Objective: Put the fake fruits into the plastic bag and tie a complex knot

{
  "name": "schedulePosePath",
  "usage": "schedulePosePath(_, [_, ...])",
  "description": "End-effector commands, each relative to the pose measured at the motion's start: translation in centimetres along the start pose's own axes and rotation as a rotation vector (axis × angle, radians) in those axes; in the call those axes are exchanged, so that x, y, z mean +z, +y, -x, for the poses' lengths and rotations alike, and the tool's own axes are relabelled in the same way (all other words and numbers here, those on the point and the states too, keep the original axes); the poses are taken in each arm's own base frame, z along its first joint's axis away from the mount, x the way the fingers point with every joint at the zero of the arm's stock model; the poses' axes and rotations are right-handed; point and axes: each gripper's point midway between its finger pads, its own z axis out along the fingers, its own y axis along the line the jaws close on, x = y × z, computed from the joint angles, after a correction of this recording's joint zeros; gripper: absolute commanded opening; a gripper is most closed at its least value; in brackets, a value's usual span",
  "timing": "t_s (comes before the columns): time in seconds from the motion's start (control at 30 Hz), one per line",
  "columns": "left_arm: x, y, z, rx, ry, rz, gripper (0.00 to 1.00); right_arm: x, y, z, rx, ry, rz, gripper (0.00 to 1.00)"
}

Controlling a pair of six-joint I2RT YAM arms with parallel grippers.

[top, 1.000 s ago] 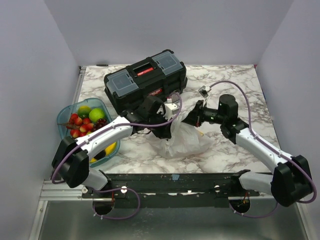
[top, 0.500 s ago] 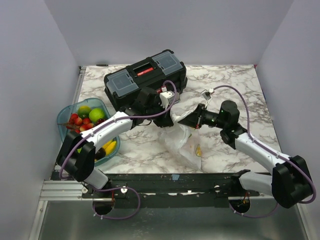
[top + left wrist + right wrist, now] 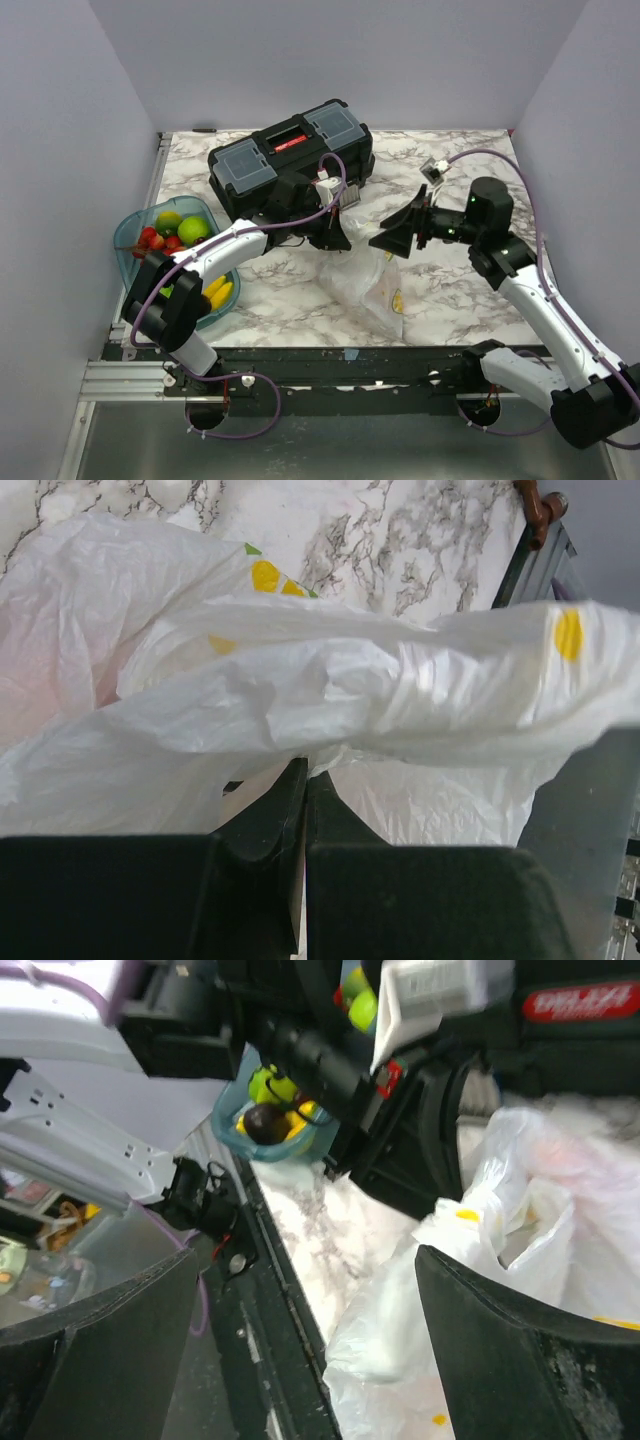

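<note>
The plastic bag (image 3: 368, 285) lies crumpled on the marble table, whitish with yellow dots. My left gripper (image 3: 336, 233) is shut on its upper edge; in the left wrist view the fingers (image 3: 262, 825) pinch a fold of the bag (image 3: 300, 680). My right gripper (image 3: 396, 236) hangs open just right of the bag's top, holding nothing. In the right wrist view its gripper (image 3: 310, 1290) stands wide, with the bag (image 3: 480, 1270) beside the right finger. The fake fruits (image 3: 172, 235), red, green and yellow, lie in the teal tray at the left. What is inside the bag is hidden.
A black toolbox (image 3: 290, 160) with grey-blue lids stands behind the left gripper, close to the bag's top. The teal tray (image 3: 131, 222) sits at the table's left edge, partly under the left arm. The black rail (image 3: 350, 360) runs along the near edge.
The right gripper has opened, let go of the bag and drawn back to the right. The left gripper kept its hold and shifted slightly toward the toolbox; the bag has sagged lower.
</note>
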Motion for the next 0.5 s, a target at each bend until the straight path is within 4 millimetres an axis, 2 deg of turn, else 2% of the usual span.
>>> schedulePosePath(0.0, [-0.2,-0.3,0.2,-0.024,-0.031,-0.018,0.00,-3.0,0.1,2.6,-0.042,-0.003,-0.035,0.92])
schedulePosePath(0.03, [-0.2,-0.2,0.2,-0.027,-0.035,-0.014,0.00,-3.4,-0.6,3.9,-0.035,-0.027,-0.057,0.91])
schedulePosePath(0.1, [-0.2,0.0,0.1,-0.033,-0.038,-0.005,0.00,-4.5,-3.3,6.1,0.021,-0.074,-0.112,0.86])
schedulePosePath(0.2, [-0.2,0.0,0.0,-0.037,-0.042,0.002,0.00,-5.9,-9.5,7.5,0.086,-0.121,-0.264,0.64])
schedulePosePath(0.27, [-0.2,0.1,0.0,-0.046,-0.044,0.008,0.00,-5.5,-12.5,6.2,0.075,-0.081,-0.321,0.54])
schedulePosePath(0.33, [-0.1,0.4,-0.1,-0.058,-0.043,0.018,0.00,-4.6,-14.2,3.6,0.106,-0.020,-0.280,0.45])
schedulePosePath(0.47, [0.1,1.2,0.0,-0.088,-0.040,0.055,0.00,-2.4,-15.4,-1.5,0.210,0.090,-0.181,0.43])
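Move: Below the open right hand, about 3 cm forward, 3 cm to its right and some 11 cm down, is the twisted loose end of the bag. The left gripper pinching the bag stands about 4 cm forward of the right hand, 7 cm left and 12 cm lower. The bag body lies 1 cm back, 4 cm left and 24 cm down, the toolbox 27 cm forward, 24 cm left, 17 cm down. From the left hand, that loose end is roughly 10 cm right, 1 cm back and 1 cm up. Swinging empty over the twisted loose end, the right hand arcs about 12 cm forward and 9 cm to the right, first rising some 5 cm, then dropping about 10 cm on the bag's far right side. Its wrist turns some 15 degrees clockwise while the wide-open fingers close to about half. The left fingers keep their pinch on the bag, sinking only about 1 cm. ##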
